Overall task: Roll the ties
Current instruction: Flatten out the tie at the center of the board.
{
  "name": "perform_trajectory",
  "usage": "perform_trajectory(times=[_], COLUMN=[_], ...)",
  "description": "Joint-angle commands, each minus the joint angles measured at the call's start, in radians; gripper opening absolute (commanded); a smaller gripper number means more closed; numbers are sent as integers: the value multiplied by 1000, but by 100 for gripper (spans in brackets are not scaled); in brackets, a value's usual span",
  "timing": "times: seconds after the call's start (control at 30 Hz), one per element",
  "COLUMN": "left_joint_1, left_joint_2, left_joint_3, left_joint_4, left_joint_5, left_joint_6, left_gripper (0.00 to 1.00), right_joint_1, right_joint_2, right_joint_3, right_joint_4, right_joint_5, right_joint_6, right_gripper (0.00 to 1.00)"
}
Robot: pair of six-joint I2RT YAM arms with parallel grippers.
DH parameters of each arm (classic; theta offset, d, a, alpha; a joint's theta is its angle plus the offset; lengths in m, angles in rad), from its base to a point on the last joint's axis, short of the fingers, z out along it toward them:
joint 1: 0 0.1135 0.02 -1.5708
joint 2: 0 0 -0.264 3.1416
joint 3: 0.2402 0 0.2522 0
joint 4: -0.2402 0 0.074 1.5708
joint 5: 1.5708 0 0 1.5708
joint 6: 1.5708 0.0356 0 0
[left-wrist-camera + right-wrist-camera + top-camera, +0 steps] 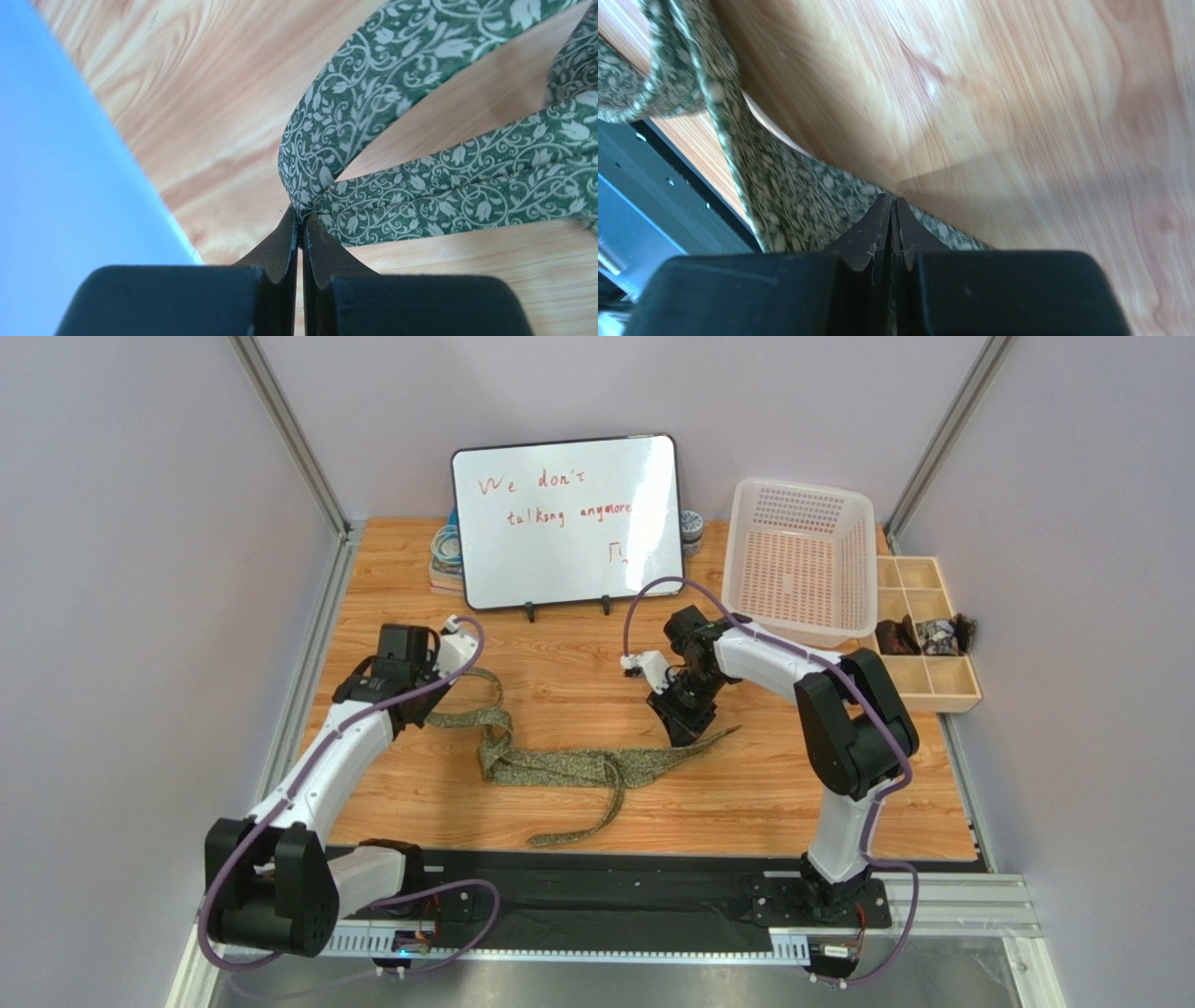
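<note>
One green tie (561, 767) with a pale vine pattern lies crumpled across the middle of the wooden table (758, 798). One end loops up to the left and a tail trails toward the near edge. My left gripper (452, 676) is at the tie's left end; in the left wrist view it (302, 220) is shut on a fold of the tie (421, 203). My right gripper (685, 725) is at the tie's right end. In the right wrist view it (892, 206) is shut on the edge of the tie (794, 203), which runs under the fingers.
A whiteboard (567, 521) stands at the back with tape rolls (446, 553) beside it. A pink basket (800, 560) and a wooden divided tray (926, 637) sit at the back right. A black strip (631, 882) lines the near edge. Enclosure walls flank both sides.
</note>
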Motion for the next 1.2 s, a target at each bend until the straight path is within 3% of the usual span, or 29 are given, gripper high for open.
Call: perform_trajectory(times=[0.0,0.13,0.2,0.27,0.37,0.4,0.47,0.53,0.6,0.7,0.87,1.17], left_joint_1=[60,149,201,226,285,301,345,370,370,370,371,370], left_joint_2=[-101,-143,-167,-196,-225,-225,-224,-230,-259,-301,-328,-337], left_joint_3=[-104,-162,-182,-220,-256,-253,-225,-152,-89,-50,-49,-102], left_joint_4=[44,75,95,116,150,146,115,2,-114,-178,-201,-219], left_joint_5=[-203,-240,-236,-216,-173,-158,-91,-26,95,238,327,356], left_joint_6=[161,267,318,404,484,494,487,452,409,346,251,171], left_gripper=[0,0,0,0,15,23,29,40,53,63,67,66], right_joint_1=[-24,-24,-22,-13,24,44,67,116,169,237,289,291], right_joint_2=[-41,-93,-107,-122,-138,-142,-145,-144,-130,-118,-6,134], right_joint_3=[85,156,188,199,203,202,199,182,171,131,143,219], right_joint_4=[-99,-165,-194,-206,-217,-225,-237,-248,-252,-202,-128,-62], right_joint_5=[55,-11,-79,-129,-152,-156,-172,-171,-162,-134,-100,-33], right_joint_6=[-29,17,40,76,103,108,120,126,129,161,229,419], right_gripper=[7,18,34,42,47,47,49,50,50,50,50,48])
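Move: The left hand grips the tie's wide end. The bare board it is heading for, by the left edge, lies some 11 cm left, 6 back and 8 below; the tie's bunched fold is about 9 cm right and 4 back. The right hand, shut on the tie low over the board, has the curled tail's bend about 9 cm left and 6 back, the band's flat middle 16 left and 3 back, and the narrow tip 7 right and 2 ahead. Still gripping the wide end, the left hand draws it about 12 cm left and 6 back, tilting some 20 degrees, opens to let go, then returns about 7 cm right and rises slightly. The right hand lets go of the tie, lifts about 9 cm, arcs back and left over the band and comes down, half open, with its fingers either side of the curled tail. ##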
